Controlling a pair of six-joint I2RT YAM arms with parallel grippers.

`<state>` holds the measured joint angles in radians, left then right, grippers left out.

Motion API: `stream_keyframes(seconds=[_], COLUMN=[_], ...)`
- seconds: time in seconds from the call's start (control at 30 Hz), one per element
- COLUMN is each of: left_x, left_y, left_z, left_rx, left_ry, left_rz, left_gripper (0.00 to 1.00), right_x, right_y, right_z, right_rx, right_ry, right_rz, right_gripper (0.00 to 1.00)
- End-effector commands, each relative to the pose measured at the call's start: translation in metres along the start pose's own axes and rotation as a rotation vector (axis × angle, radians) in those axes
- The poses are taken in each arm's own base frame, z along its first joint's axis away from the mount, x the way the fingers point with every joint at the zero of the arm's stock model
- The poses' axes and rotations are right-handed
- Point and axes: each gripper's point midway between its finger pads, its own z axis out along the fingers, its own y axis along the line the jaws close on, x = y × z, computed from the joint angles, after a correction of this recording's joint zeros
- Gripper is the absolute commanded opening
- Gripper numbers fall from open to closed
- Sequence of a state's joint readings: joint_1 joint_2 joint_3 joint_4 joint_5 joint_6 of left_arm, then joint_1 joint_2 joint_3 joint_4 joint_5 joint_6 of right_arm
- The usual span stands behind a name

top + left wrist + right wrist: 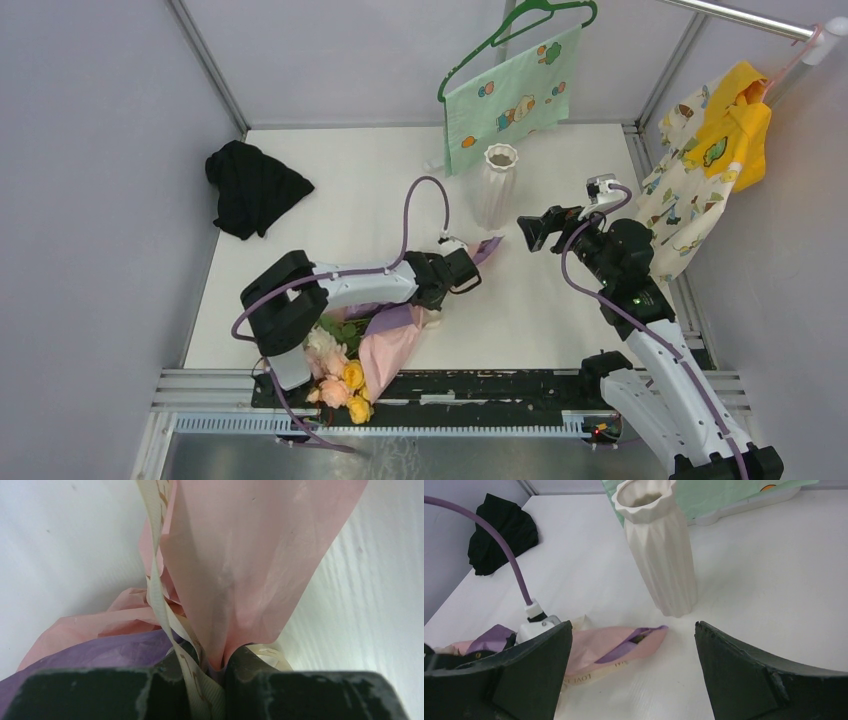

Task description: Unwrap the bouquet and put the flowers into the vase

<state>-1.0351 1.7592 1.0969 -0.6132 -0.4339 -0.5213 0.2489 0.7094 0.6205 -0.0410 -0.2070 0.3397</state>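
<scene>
The bouquet lies at the near left of the table. Its pink, yellow and cream flowers (pixel 337 375) point toward the front edge, with the pink-and-purple wrapping (pixel 387 345) behind them. My left gripper (pixel 476 262) (pixel 218 662) is shut on the narrow stem end of the wrapping (pixel 250 555), pinching pink paper and cream ribbon (pixel 157 590) together. The paper tail (pixel 624 642) pokes out toward the vase (pixel 497 185) (pixel 659 550), which stands upright and white just beyond. My right gripper (pixel 535 230) (pixel 633 627) hovers open to the right of the tail, holding nothing.
A black cloth (pixel 252 187) (pixel 499 530) is bunched at the far left. A green printed cloth on a hanger (pixel 510 95) hangs behind the vase. Yellow and white garments (pixel 710 160) hang at the right wall. The left arm's purple cable (pixel 420 200) loops over the table.
</scene>
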Motion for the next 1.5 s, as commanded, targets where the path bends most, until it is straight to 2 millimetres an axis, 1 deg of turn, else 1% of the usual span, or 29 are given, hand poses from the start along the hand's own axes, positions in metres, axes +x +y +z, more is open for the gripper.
stream_keyframes(seconds=[0.0,0.07,0.13,0.2,0.3,0.5,0.63,0.7,0.73,0.77,0.87,0.97,1.0,1.03,1.13,1.17,1.23,1.3,1.37,1.4,1.47], left_x=[0.014,0.023,0.030,0.037,0.039,0.020,0.009,0.007,0.005,0.003,-0.004,-0.010,-0.012,-0.015,-0.030,-0.037,-0.059,-0.081,-0.097,-0.103,-0.110], left_y=[-0.013,-0.016,-0.016,-0.016,-0.025,-0.063,-0.092,-0.098,-0.099,-0.098,-0.097,-0.095,-0.094,-0.092,-0.082,-0.075,-0.054,-0.021,0.013,0.033,0.066], left_z=[-0.023,-0.026,-0.028,-0.029,-0.032,-0.051,-0.074,-0.084,-0.088,-0.093,-0.112,-0.129,-0.134,-0.139,-0.157,-0.164,-0.186,-0.210,-0.233,-0.241,-0.258], left_rx=[0.021,0.018,0.010,0.009,0.054,0.250,0.442,0.500,0.516,0.523,0.566,0.606,0.614,0.620,0.609,0.588,0.536,0.451,0.364,0.305,0.225], left_ry=[-0.009,0.002,0.013,0.022,0.013,-0.073,-0.140,-0.153,-0.159,-0.170,-0.204,-0.234,-0.243,-0.256,-0.309,-0.329,-0.412,-0.502,-0.582,-0.619,-0.690], left_rz=[-0.021,0.000,0.013,0.025,0.053,0.104,0.132,0.136,0.133,0.127,0.103,0.081,0.076,0.066,0.015,-0.013,-0.100,-0.227,-0.343,-0.409,-0.500], left_gripper=[0.08,0.07,0.07,0.07,0.09,0.11,0.14,0.17,0.20,0.26,0.49,0.78,0.81,0.82,0.82,0.82,0.82,0.82,0.82,0.82,0.82], right_x=[-0.013,-0.011,-0.015,-0.013,-0.012,-0.016,-0.015,-0.015,-0.015,-0.015,-0.011,-0.008,-0.006,-0.006,-0.004,-0.004,-0.002,0.000,0.000,-0.001,-0.002], right_y=[0.010,0.010,0.012,0.013,0.014,0.014,0.011,0.011,0.011,0.011,0.012,0.013,0.013,0.014,0.018,0.021,0.027,0.037,0.051,0.057,0.073], right_z=[-0.001,0.000,0.001,0.001,0.000,-0.003,-0.008,-0.009,-0.009,-0.009,-0.009,-0.010,-0.010,-0.011,-0.013,-0.014,-0.016,-0.017,-0.018,-0.018,-0.018], right_rx=[-0.037,-0.039,-0.051,-0.056,-0.059,-0.051,-0.033,-0.031,-0.031,-0.034,-0.043,-0.050,-0.052,-0.058,-0.080,-0.092,-0.118,-0.151,-0.188,-0.199,-0.233], right_ry=[-0.040,-0.035,-0.053,-0.050,-0.050,-0.056,-0.045,-0.044,-0.041,-0.041,-0.028,-0.018,-0.013,-0.011,0.007,0.016,0.040,0.060,0.072,0.075,0.084], right_rz=[0.009,0.015,0.015,0.020,0.021,0.014,0.001,-0.003,-0.004,-0.005,-0.009,-0.016,-0.018,-0.024,-0.044,-0.052,-0.073,-0.088,-0.106,-0.116,-0.133], right_gripper=[0.98,0.98,0.98,0.98,0.98,0.98,0.98,0.98,0.98,0.98,0.98,0.98,0.98,0.98,0.98,0.98,0.98,0.98,0.98,0.98,0.98])
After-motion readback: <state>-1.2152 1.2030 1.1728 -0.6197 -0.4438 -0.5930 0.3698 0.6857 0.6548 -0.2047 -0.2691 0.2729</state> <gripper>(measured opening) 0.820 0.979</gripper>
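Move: The bouquet's gathered neck, with its ribbon, is already pinched in the left fingers. The bare table it is being taken to lies about 9 cm back and 8 cm to the right, some 2 cm below. The flower heads are roughly 17 cm left and 14 cm back, the wrapper's stem end about 8 cm ahead and 8 cm right. The vase stands 16 cm ahead and 9 cm right. From the right hand the neck is some 14 cm left, 6 cm back and 23 cm below. The wrapped bouquet is dragged by its neck back and to the right across the table, about 9 cm back and 7 cm right, the left hand turning clockwise some 20 degrees. The left fingers then open as the hand rises, let go of neck and ribbon, and climb to about 20 cm, easing forward and left near the end. Late on, the open right hand drifts about 5 cm back and left. ##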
